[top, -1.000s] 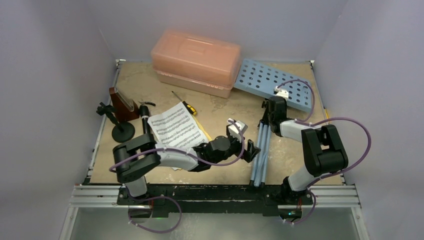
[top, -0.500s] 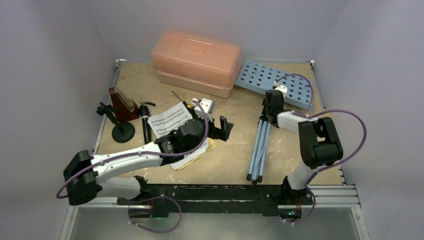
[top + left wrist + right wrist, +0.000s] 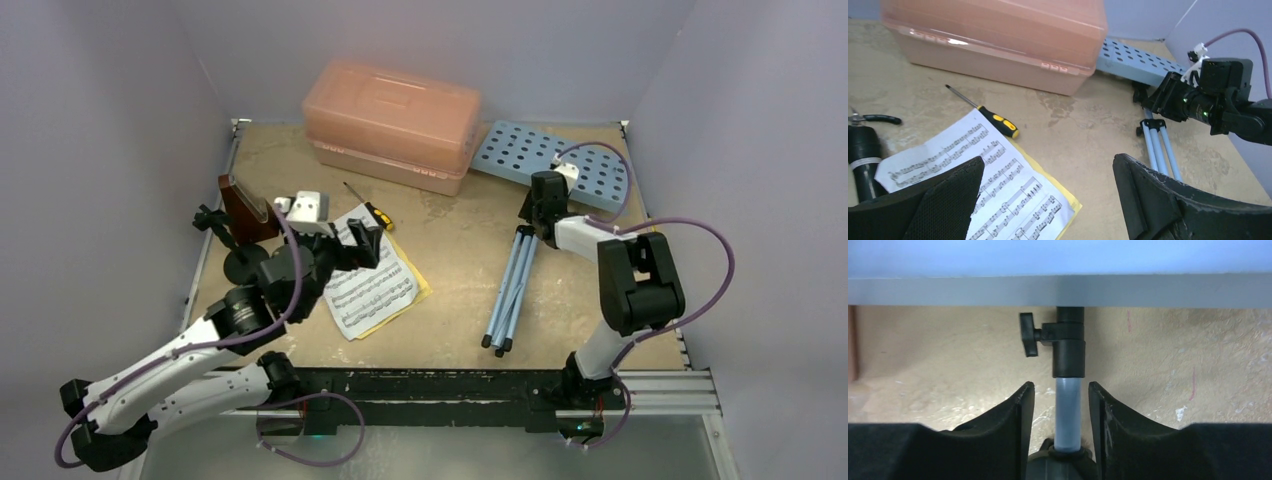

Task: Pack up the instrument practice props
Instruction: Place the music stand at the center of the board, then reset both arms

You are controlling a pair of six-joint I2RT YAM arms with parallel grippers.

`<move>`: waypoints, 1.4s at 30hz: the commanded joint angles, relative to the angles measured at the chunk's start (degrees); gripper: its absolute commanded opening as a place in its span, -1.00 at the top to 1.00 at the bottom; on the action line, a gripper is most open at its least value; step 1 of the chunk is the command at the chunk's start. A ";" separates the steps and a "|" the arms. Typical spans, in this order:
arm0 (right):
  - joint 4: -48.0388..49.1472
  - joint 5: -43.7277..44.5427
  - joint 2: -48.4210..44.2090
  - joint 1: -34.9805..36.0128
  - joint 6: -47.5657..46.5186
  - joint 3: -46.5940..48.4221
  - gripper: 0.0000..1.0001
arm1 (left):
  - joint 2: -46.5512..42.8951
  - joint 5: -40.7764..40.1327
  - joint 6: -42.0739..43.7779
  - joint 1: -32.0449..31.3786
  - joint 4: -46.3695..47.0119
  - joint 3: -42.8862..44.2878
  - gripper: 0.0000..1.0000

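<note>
The light-blue perforated music stand [image 3: 560,165] lies flat at the back right, its folded tripod legs [image 3: 508,290] pointing to the near edge. My right gripper [image 3: 538,215] is opening around the stand at the tripod hub. The pole [image 3: 1068,405] runs out between its fingertips [image 3: 1025,395] with thin gaps. My left gripper [image 3: 357,245] is open and empty above the white sheet music [image 3: 375,285], which lies on a yellow page [image 3: 418,295]; both show in the left wrist view [image 3: 973,170]. The brown metronome [image 3: 243,208] and the black pipe's round base [image 3: 243,265] stand at the left.
The closed pink case [image 3: 392,120] stands at the back middle and fills the top of the left wrist view [image 3: 998,40]. A yellow-handled screwdriver [image 3: 372,212] lies beside the pages. A black cylinder [image 3: 865,160] and a small black-handled tool [image 3: 873,118] lie at the left.
My left arm swung left from beside the tripod to over the sheet music, still open. My right gripper moved farther back with the stand; the tripod feet slid away from the near edge.
</note>
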 commanded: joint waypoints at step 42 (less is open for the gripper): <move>-16.49 8.84 -82.66 -0.17 -7.68 -4.85 -0.96 | -41.78 -7.82 16.23 0.12 -5.53 -0.81 -0.99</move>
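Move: The right hand is at the music stand lying on the table, its half-open fingers straddling the pole. The leg hub is about 4 cm back and level sideways, and the perforated tray's middle some 12 cm ahead and 4 cm right. The left hand is high over the sheet music, whose middle is about 7 cm ahead, 2 cm left and 26 cm below; from this hand the stand's pole lies some 22 cm ahead, 42 cm right and 25 cm below. The right hand spreads its already opening fingers wide and comes free of the pole, rising almost straight up at first, then sweeping up and back away from the stand, about 37 cm up and 27 cm back in all, while the fingers tip upward some 60 degrees. Meanwhile the empty left hand, wide open throughout, swings left away from the stand and backs off a little while rising, its fingers tilting up and turning slightly counter-clockwise. ##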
